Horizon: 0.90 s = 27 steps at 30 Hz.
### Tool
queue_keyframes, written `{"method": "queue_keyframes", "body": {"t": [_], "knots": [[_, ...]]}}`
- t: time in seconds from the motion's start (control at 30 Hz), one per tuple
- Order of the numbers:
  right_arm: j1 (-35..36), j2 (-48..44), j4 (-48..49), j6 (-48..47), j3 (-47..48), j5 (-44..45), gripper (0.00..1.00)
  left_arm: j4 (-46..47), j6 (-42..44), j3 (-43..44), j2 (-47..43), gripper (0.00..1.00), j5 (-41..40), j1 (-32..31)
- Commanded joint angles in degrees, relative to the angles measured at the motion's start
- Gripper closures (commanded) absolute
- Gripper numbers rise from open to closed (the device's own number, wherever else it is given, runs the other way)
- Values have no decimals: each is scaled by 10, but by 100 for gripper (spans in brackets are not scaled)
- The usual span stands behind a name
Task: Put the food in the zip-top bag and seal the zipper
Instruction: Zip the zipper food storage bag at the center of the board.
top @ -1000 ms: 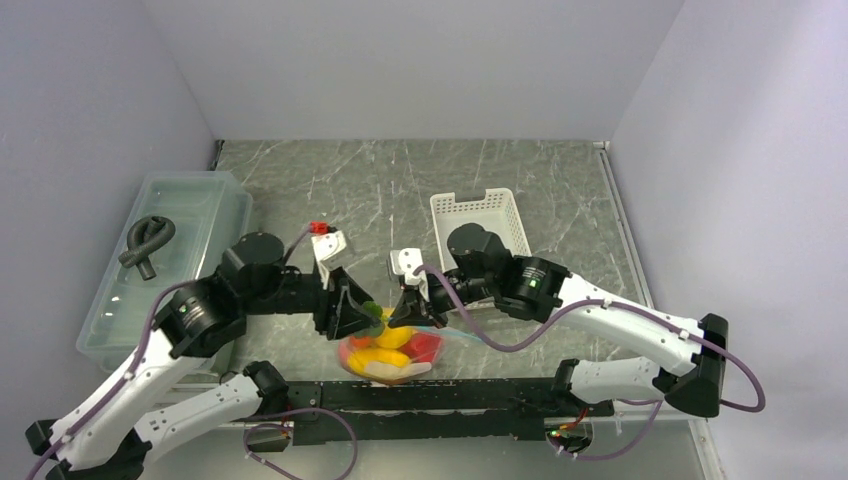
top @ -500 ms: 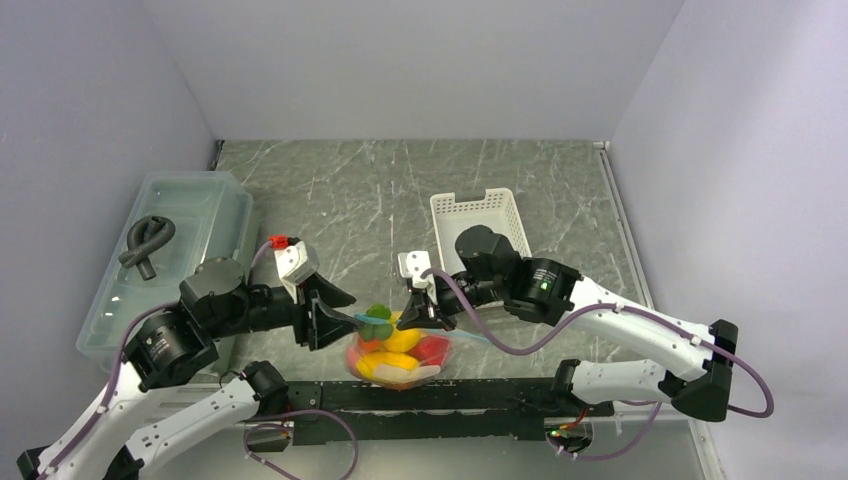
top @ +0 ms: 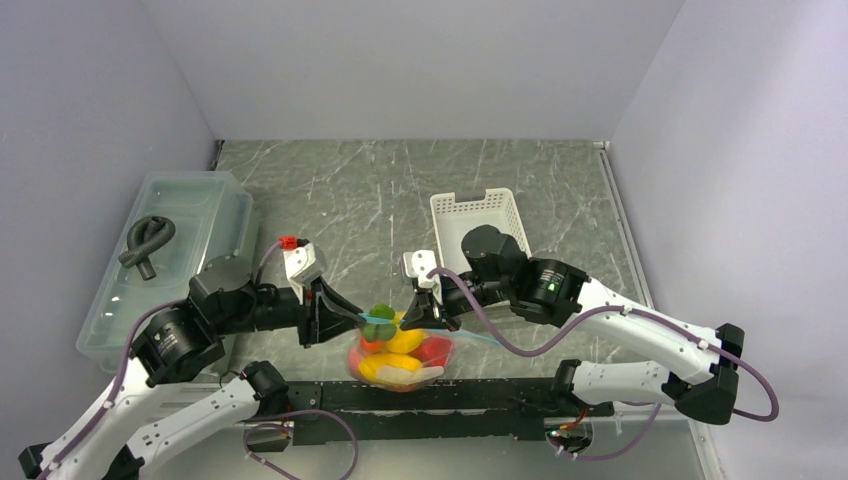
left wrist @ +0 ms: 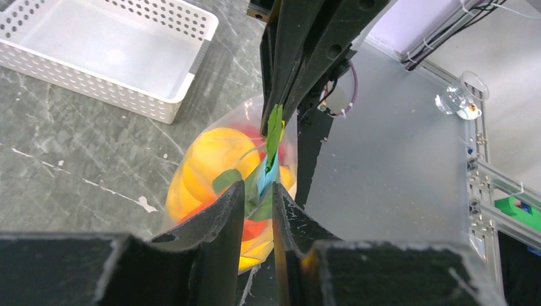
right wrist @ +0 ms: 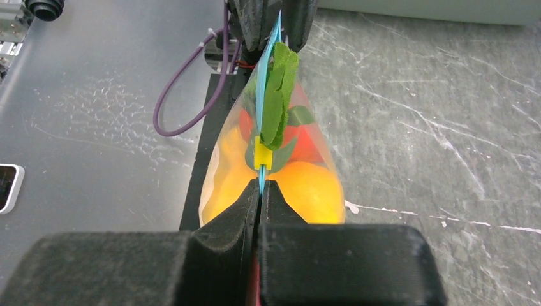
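Note:
The clear zip-top bag (top: 398, 352) hangs near the table's front edge, full of food: yellow and orange fruits (left wrist: 210, 159), something red, and a green leafy piece (right wrist: 277, 95) sticking out at the mouth. My right gripper (right wrist: 261, 183) is shut on the teal zipper (right wrist: 274, 44), just behind a yellow slider (right wrist: 262, 156). My left gripper (left wrist: 258, 185) sits at the zipper's other end (left wrist: 266, 175). Its fingertips stand a narrow gap apart, with the strip and some leaf between them. From above, the two grippers (top: 345, 315) (top: 425, 318) face each other across the bag.
An empty white perforated basket (top: 480, 215) stands behind the right arm. A translucent lidded bin (top: 165, 260) with a black hose (top: 145, 245) on it lies at the left. A black rail (top: 450, 395) runs along the front edge just below the bag.
My left gripper pulled back left from the bag, then came in again at the zipper's end with its jaws narrowed. The right gripper kept its grip and drifted slightly right.

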Motion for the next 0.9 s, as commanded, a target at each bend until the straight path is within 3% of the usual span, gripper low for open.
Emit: {"method": "queue_keyframes", "body": {"t": [0.0, 0.17, 0.33, 0.47, 0.7, 0.87], "knots": [[1, -9, 33, 5, 37, -5, 100, 39, 0, -1, 11, 73, 47, -1], [0, -4, 31, 6, 44, -4, 100, 38, 6, -3, 31, 77, 78, 0], [1, -4, 28, 8, 47, 1, 100, 40, 12, -5, 35, 98, 94, 0], [1, -7, 27, 9, 47, 9, 100, 35, 16, -2, 35, 100, 96, 0], [1, -16, 62, 27, 38, -5, 68, 34, 16, 8, 36, 100, 98, 0], [1, -8, 73, 34, 48, -20, 62, 33, 18, 9, 40, 100, 98, 0]]}}
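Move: The left hand, fingers part-open, has the stretch of blue zipper strip it will pinch about 2 cm to its right, 1 cm back and 1 cm lower. The green leaf poking out of the bag is some 3 cm to its right and 2 cm below, the yellow slider about 6 cm right and nearly level. The bagged fruit hangs roughly 6 cm right, 3 cm back and 10 cm down. The closed right hand already pinches the strip, with the left hand's spot some 5 cm to its left. While the right hand stays put and keeps its pinch on the blue strip beside the yellow slider, the left hand eases about 1.5 cm to the right and as much back towards the leaf, turning some 10 degrees clockwise, and shuts its fingers on the strip on the leaf's left side. Once that pinch is made, the right fingers open and let go of the strip, and the right hand rises about 2 cm with the strip still running between its parted fingertips. ##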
